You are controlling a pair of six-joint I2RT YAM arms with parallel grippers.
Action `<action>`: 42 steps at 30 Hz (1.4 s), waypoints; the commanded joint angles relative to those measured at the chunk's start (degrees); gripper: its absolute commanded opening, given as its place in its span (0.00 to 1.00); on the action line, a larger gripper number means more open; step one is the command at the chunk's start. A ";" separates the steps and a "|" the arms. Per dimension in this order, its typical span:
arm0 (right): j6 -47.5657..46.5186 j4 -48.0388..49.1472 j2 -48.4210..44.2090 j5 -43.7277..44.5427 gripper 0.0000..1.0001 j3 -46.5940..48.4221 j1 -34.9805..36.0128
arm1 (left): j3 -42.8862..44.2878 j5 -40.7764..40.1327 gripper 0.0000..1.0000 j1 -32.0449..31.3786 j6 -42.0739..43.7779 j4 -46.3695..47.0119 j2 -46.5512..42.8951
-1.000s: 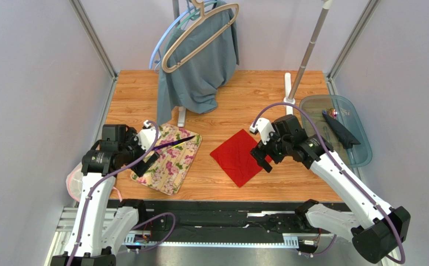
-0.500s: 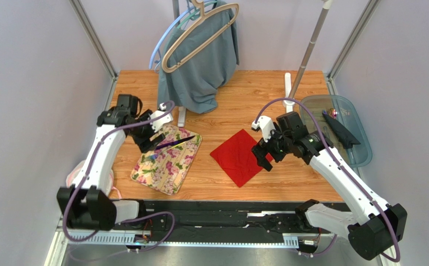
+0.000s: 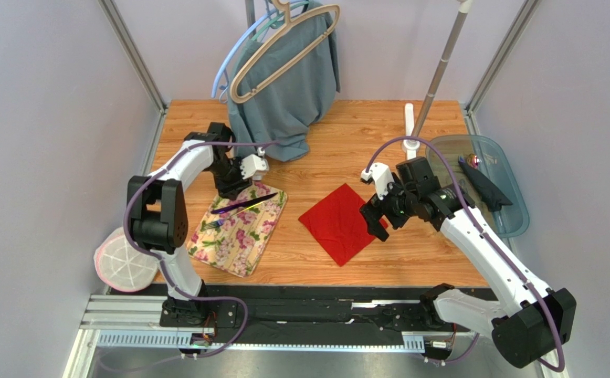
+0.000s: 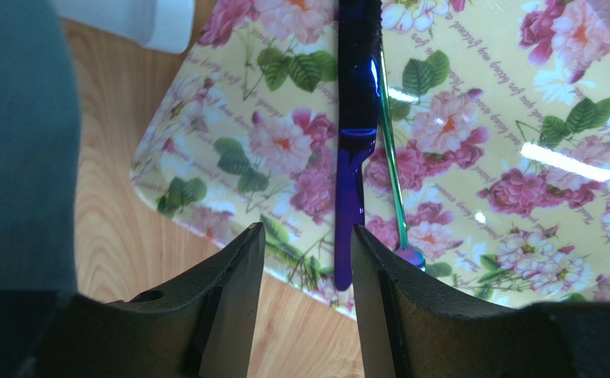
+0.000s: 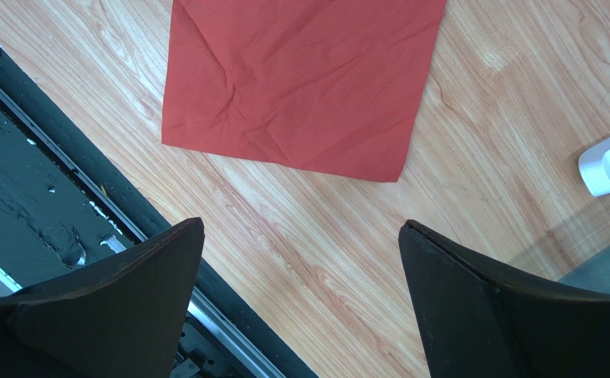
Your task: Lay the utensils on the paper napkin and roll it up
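Note:
The utensils lie on a floral mat (image 3: 237, 228): a purple one (image 3: 243, 203) (image 4: 358, 134) with a thin green one (image 4: 391, 157) beside it. My left gripper (image 3: 232, 187) (image 4: 306, 244) hangs over the mat's far edge, jaws partly apart. The purple utensil's tip lies below the gap, close to the right finger, and nothing is gripped. The red paper napkin (image 3: 340, 224) (image 5: 300, 79) lies flat on the wooden table. My right gripper (image 3: 373, 216) (image 5: 300, 244) hovers wide open at the napkin's right edge, over bare wood.
A grey-green garment (image 3: 284, 94) on a beige hanger (image 3: 284, 43) hangs at the back, close to my left arm. A pole stand (image 3: 434, 79) rises at the back right. A clear bin (image 3: 513, 216) sits at the right edge, a round white object (image 3: 123, 260) near left.
My left arm has swung from the mat's near-left side to its far edge, and its jaws have narrowed. The right arm has hardly moved.

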 commanded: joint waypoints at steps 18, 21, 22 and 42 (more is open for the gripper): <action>0.51 1.16 -0.03 -0.62 1.00 0.27 -0.25 | -3.87 -4.69 0.49 -5.57 1.10 5.13 2.79; 0.51 1.16 -0.29 -0.36 1.00 0.18 -0.25 | -3.51 -5.04 0.49 -5.92 0.93 5.13 3.94; 0.51 1.16 -0.29 -0.27 1.00 0.18 -0.25 | -3.51 -5.13 0.48 -6.09 0.84 5.13 4.20; 0.42 2.04 -0.03 0.00 1.00 -0.17 -0.25 | -5.18 -6.89 0.00 -7.24 0.58 2.50 2.28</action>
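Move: The knife lies on the floral tray just below the left hand, its middle about 4 cm to the right, 1 cm back and 5 cm down. The thin green utensil beside it is centred some 3 cm back and 5 cm right, while the tray's middle is about 10 cm back and 1 cm right. The white rack foot is roughly 12 cm ahead and 8 cm right. From the right hand the knife is about 12 cm ahead, 37 cm left and 13 cm down. The left fingertips come to pinch the knife from both sides, near where handle meets blade. To get there the half-open hand sinks about 4.5 cm, easing some 2 cm right along the knife towards its blade, while the fingers tip nearer to straight down by about 10 degrees; only once it has stopped sinking do they close almost fully. ##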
